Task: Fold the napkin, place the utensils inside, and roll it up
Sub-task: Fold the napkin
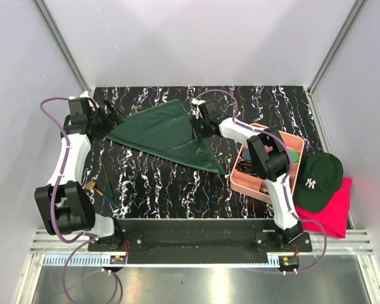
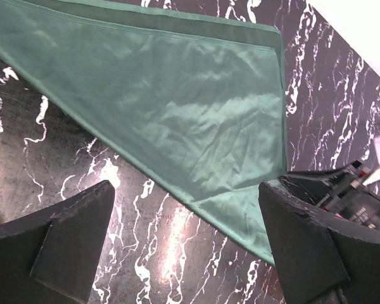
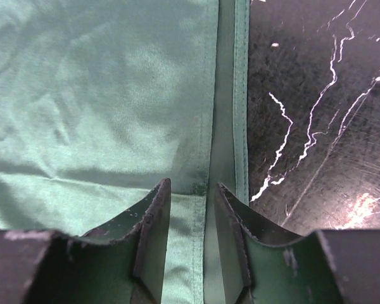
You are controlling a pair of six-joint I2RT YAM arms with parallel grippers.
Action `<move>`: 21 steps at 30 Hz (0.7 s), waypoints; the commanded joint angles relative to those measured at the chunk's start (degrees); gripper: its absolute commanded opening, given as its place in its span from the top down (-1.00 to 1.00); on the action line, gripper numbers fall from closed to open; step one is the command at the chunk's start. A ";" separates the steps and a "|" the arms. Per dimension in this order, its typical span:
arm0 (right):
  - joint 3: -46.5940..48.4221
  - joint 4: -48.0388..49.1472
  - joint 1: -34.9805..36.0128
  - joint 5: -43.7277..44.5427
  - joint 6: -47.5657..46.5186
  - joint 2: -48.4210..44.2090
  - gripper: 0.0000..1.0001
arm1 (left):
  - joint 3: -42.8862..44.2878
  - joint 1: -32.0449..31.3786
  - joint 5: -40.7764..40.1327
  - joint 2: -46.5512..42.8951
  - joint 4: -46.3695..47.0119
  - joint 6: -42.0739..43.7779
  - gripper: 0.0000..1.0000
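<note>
The dark green napkin (image 1: 164,133) lies folded into a triangle on the black marbled table (image 1: 152,183). My left gripper (image 1: 114,116) is open and empty at the napkin's left corner; in the left wrist view its fingers straddle the napkin's long near edge. My right gripper (image 1: 195,117) sits over the napkin's right edge. In the right wrist view its jaws (image 3: 193,190) stand a narrow gap apart above the hem of the napkin (image 3: 101,95), which lies flat. The utensils (image 1: 104,189), thin dark sticks, lie near the table's left front.
A pink tray (image 1: 240,180) holding small items, including a bright green swatch (image 1: 296,155), stands at the right. A dark green cap (image 1: 320,180) rests on a pink-red cloth (image 1: 335,215) beyond it. White walls enclose the table.
</note>
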 commanded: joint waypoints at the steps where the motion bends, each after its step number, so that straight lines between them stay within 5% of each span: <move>1: 2.41 -0.58 0.15 -0.64 -0.07 1.04 0.17 | 1.46 0.11 3.11 -1.60 0.78 0.30 -0.97; 6: 2.33 -0.93 0.16 -0.11 -0.51 1.57 0.19 | 1.29 0.11 3.72 -1.87 0.96 0.12 -0.97; 21: 3.38 -1.28 0.16 0.85 -0.77 1.22 0.65 | 0.76 0.20 5.22 -0.90 1.75 -0.67 -0.98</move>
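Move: The right fingers straddle the napkin's right edge, at the end of the crease about 1 cm below. From this hand, the napkin's near right corner is some 15 cm back and 10 cm right, its far corner about 15 cm ahead and 7 cm left, and the organizer 11 cm back and 27 cm right. That edge lies roughly 6 cm ahead, 27 cm right and 18 cm below the left hand. The right hand sinks about 1 cm and its half-open fingers close nearly shut, pinching the napkin's edge at the crease. ##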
